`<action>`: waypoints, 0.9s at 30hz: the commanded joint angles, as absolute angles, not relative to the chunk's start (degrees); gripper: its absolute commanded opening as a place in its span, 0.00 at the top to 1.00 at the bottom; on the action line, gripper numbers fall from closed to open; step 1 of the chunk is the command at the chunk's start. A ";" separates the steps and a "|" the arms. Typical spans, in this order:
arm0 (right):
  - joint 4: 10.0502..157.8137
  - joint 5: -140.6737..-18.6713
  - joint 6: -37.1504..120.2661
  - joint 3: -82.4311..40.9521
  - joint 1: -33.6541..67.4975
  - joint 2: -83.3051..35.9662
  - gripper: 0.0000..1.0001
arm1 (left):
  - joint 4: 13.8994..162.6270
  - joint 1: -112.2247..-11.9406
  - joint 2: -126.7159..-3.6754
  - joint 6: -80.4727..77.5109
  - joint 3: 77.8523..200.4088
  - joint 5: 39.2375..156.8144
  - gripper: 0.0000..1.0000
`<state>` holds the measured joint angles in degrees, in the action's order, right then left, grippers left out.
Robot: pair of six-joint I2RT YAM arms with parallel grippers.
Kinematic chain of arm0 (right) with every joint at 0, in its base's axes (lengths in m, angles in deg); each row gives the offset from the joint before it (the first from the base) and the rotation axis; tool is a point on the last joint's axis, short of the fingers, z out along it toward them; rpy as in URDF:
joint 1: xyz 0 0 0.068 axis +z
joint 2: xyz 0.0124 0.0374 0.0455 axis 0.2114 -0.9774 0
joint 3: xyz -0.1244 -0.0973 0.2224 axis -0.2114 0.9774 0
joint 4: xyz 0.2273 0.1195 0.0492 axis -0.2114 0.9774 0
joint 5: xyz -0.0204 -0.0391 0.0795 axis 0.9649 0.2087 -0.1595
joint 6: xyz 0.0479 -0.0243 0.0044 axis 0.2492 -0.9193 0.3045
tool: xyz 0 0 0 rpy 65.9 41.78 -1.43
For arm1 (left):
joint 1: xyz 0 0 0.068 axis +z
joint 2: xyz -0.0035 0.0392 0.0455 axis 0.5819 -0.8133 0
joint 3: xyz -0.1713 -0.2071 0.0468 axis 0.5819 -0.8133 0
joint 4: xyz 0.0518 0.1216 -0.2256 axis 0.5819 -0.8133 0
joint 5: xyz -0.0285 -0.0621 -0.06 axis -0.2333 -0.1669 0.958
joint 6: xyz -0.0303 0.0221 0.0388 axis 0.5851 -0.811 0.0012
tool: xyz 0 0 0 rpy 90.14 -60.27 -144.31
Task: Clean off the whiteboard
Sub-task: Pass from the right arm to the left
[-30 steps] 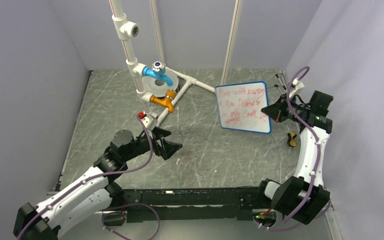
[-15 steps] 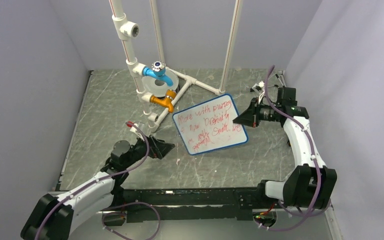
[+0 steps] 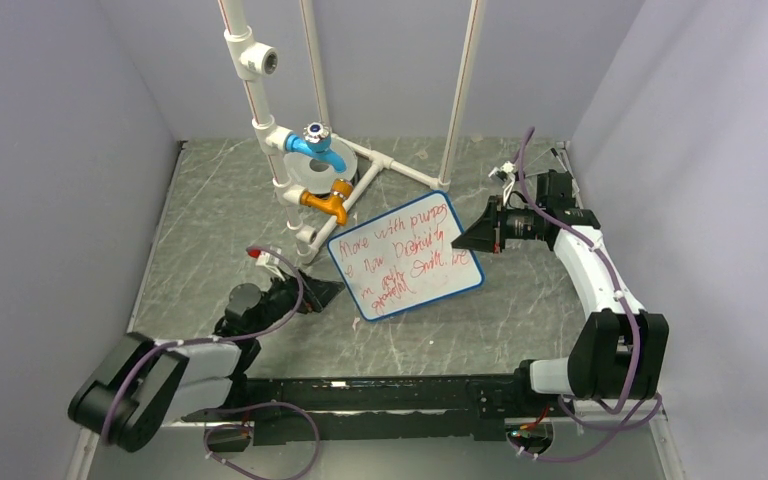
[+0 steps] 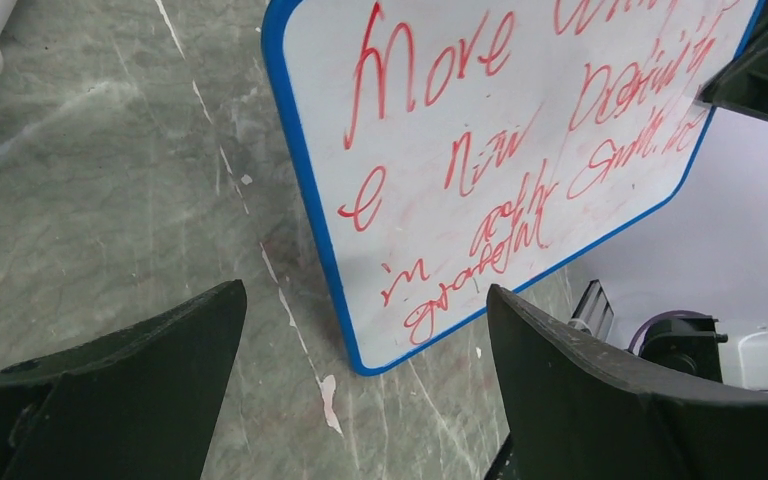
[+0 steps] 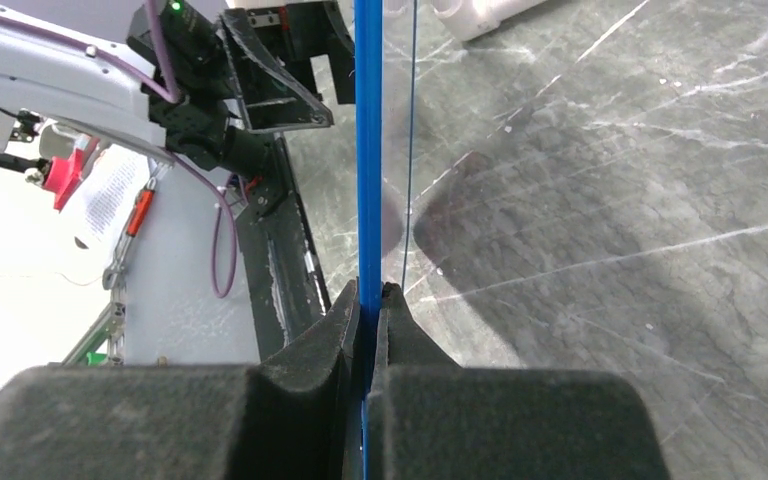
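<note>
The whiteboard (image 3: 405,255), blue-rimmed and covered in red handwriting, hangs tilted over the middle of the table. My right gripper (image 3: 468,238) is shut on its right edge. In the right wrist view the blue rim (image 5: 368,150) runs edge-on up from between the closed fingers of the right gripper (image 5: 370,300). My left gripper (image 3: 322,293) is open, low over the table just left of the board. The left wrist view shows the written face (image 4: 520,150) ahead of the left gripper (image 4: 360,300), with nothing between its fingers. I cannot tell whether the board's lower corner touches the table.
A white pipe frame (image 3: 260,110) rises at the back with a blue valve (image 3: 315,145), an orange valve (image 3: 328,200) and a round grey disc (image 3: 307,178), close behind the board. Grey walls enclose the marbled table (image 3: 210,220) on three sides.
My right arm has carried the whiteboard from the far right leftward to the table's middle. The left arm has lowered its gripper, which is just starting to close.
</note>
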<state>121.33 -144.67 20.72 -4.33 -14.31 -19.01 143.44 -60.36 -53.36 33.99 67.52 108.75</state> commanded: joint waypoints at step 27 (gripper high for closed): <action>110.07 -148.21 36.53 -2.60 -13.67 -12.34 1.00 | 181.57 -61.15 -66.89 44.36 71.26 126.02 0.97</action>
<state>111.15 -148.76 32.92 -2.45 -14.97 -13.70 171.02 -60.20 -72.29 45.79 71.19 124.11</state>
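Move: To the left hand's right, the whiteboard's middle is about 16 cm away, 6 cm ahead and 7 cm higher; its near edge reaches almost between the open fingers. The orange tap hangs roughly 17 cm straight ahead and 8 cm up, and the pipe frame's near corner is some 9 cm ahead, 4 cm left and 10 cm below. From the right hand, already pinching the opposite edge, the board's middle is 10 cm left, 3 cm back and slightly lower. Sliding right onto the whiteboard's left edge, the left hand first sinks about 3 cm, then rises some 7 cm while turning clockwise and rolling; its wide-open fingers close and pinch the edge near its lower-left corner. The right hand keeps its grip and lifts the board about 3.5 cm, easing back a little before coming forward again at the end. ##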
